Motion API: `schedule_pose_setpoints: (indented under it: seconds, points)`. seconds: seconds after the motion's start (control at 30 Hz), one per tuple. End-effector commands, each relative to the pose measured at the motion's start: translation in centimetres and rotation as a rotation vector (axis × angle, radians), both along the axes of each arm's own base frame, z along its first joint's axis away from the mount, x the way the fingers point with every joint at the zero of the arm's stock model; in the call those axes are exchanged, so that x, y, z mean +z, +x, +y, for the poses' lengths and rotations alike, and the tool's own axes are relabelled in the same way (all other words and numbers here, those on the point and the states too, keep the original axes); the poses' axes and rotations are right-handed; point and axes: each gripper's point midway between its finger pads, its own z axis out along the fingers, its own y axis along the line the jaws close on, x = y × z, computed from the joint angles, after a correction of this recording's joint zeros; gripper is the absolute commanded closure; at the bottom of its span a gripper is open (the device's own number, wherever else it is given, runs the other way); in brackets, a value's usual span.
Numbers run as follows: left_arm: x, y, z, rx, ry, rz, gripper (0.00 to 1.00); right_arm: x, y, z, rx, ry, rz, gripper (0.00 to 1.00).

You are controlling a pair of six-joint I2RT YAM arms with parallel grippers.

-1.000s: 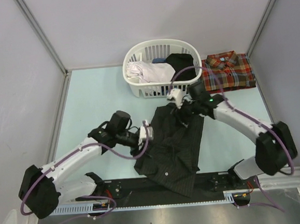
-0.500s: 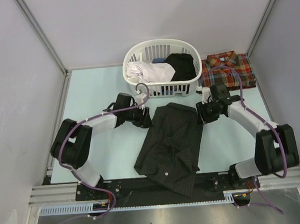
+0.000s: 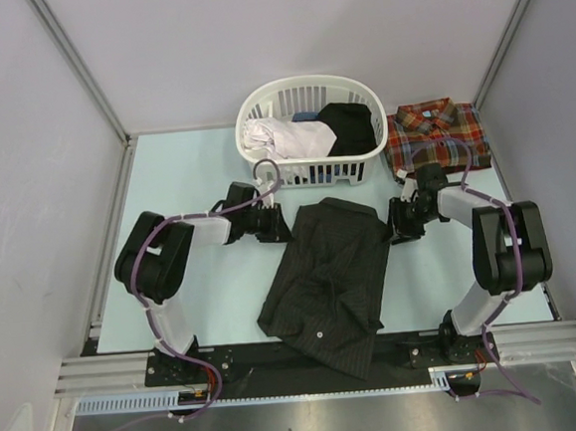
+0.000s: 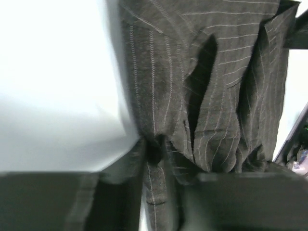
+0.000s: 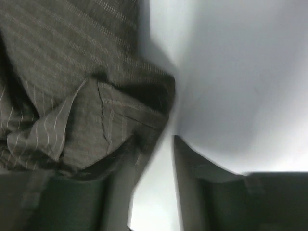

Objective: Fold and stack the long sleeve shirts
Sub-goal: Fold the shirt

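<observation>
The black pinstriped long sleeve shirt [image 3: 330, 272] lies spread and rumpled at the table's middle, its collar end toward the basket. The plaid shirt [image 3: 437, 136] rests folded at the back right. My left gripper [image 3: 276, 226] is low at the black shirt's upper left edge; in the left wrist view my left gripper [image 4: 161, 163] is shut on a fold of pinstriped cloth [image 4: 159, 192]. Low at the upper right edge is my right gripper [image 3: 398, 223]. In the right wrist view my right gripper [image 5: 155, 144] is open with bare table between its fingers and the shirt's edge [image 5: 96, 125] against one finger.
A white laundry basket [image 3: 260, 108] at the back middle holds white, blue and black clothes. Grey walls close in the pale table [image 3: 186, 184] on three sides. The black rail with the arm bases runs along the near edge [image 3: 280, 361].
Both arms swung out from above the black shirt and dropped to its upper corners. The left jaws closed onto the cloth edge; the shirt's top now lies flatter.
</observation>
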Motion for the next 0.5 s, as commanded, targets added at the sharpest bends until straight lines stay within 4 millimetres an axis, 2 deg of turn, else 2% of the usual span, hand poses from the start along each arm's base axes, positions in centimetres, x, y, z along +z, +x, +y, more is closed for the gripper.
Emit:
schedule_pose_setpoints:
  seconds: [0.0, 0.03, 0.07, 0.1, 0.13, 0.17, 0.2, 0.27, 0.37, 0.4, 0.43, 0.47]
  points:
    - [-0.9, -0.9, 1.2, 0.085, -0.054, 0.119, 0.85, -0.8, 2.8, 2.3, 0.019, 0.073, -0.051, 0.67]
    - [-0.7, -0.5, 1.9, 0.111, -0.061, 0.118, 0.89, -1.3, 3.4, 2.5, 0.021, 0.076, -0.047, 0.70]
    - [-0.6, -0.6, 2.3, 0.129, -0.066, 0.129, 0.95, -1.5, 3.7, 2.8, 0.029, 0.072, -0.054, 0.81]
    - [-0.9, -1.0, 2.9, 0.141, -0.063, 0.142, 0.97, -1.5, 4.5, 2.8, 0.026, 0.066, -0.075, 0.86]
    - [-0.8, -0.9, 3.5, 0.160, -0.072, 0.141, 1.00, -2.2, 4.8, 2.8, 0.023, 0.054, -0.066, 0.91]
    - [-0.2, -0.9, 3.8, 0.167, -0.080, 0.131, 1.00, -1.9, 5.7, 3.0, 0.026, 0.054, -0.084, 1.00]
    - [-0.4, -1.4, 4.1, 0.171, -0.079, 0.142, 1.00, -2.0, 6.2, 3.4, 0.028, 0.055, -0.092, 1.00]
    - [0.0, -1.1, 5.0, 0.199, -0.086, 0.130, 1.00, -2.0, 7.6, 4.0, 0.035, 0.058, -0.108, 1.00]
    - [-0.4, -0.6, 6.4, 0.238, -0.067, 0.115, 1.00, -1.6, 8.9, 5.9, 0.059, 0.084, -0.144, 1.00]
    - [-0.5, -0.4, 6.6, 0.245, -0.065, 0.113, 1.00, -0.9, 9.7, 6.6, 0.073, 0.097, -0.170, 1.00]
    - [-0.5, 0.0, 7.3, 0.262, -0.069, 0.111, 1.00, -0.7, 10.0, 6.9, 0.075, 0.112, -0.166, 0.97]
    - [-0.2, 0.2, 7.3, 0.258, -0.084, 0.105, 0.95, -0.5, 10.2, 6.8, 0.080, 0.119, -0.161, 0.89]
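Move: The dark shirt's left edge lies right at the left hand's parted fingertips, about 1 cm below the hand point, and its right edge is about 1 cm ahead, 1 cm left and 1 cm below the right hand's. From the left hand, the laundry basket's middle is roughly 25 cm ahead, 7 cm right and 8 cm higher. From the right hand, the folded plaid shirt is some 24 cm ahead and 13 cm to the right. Both hands dip about a centimetre while their fingers shut, pinching the dark shirt's two side edges near its far end, the left on its left edge and the right on the corner of its right edge. Keeping low over the table, the left hand then draws its edge about 6 cm left, turning some 10 degrees counter-clockwise, while the right hand carries its corner forward towards the plaid shirt and the basket by about 7 cm and equally plainly left by 6 cm, with little wrist turn. ##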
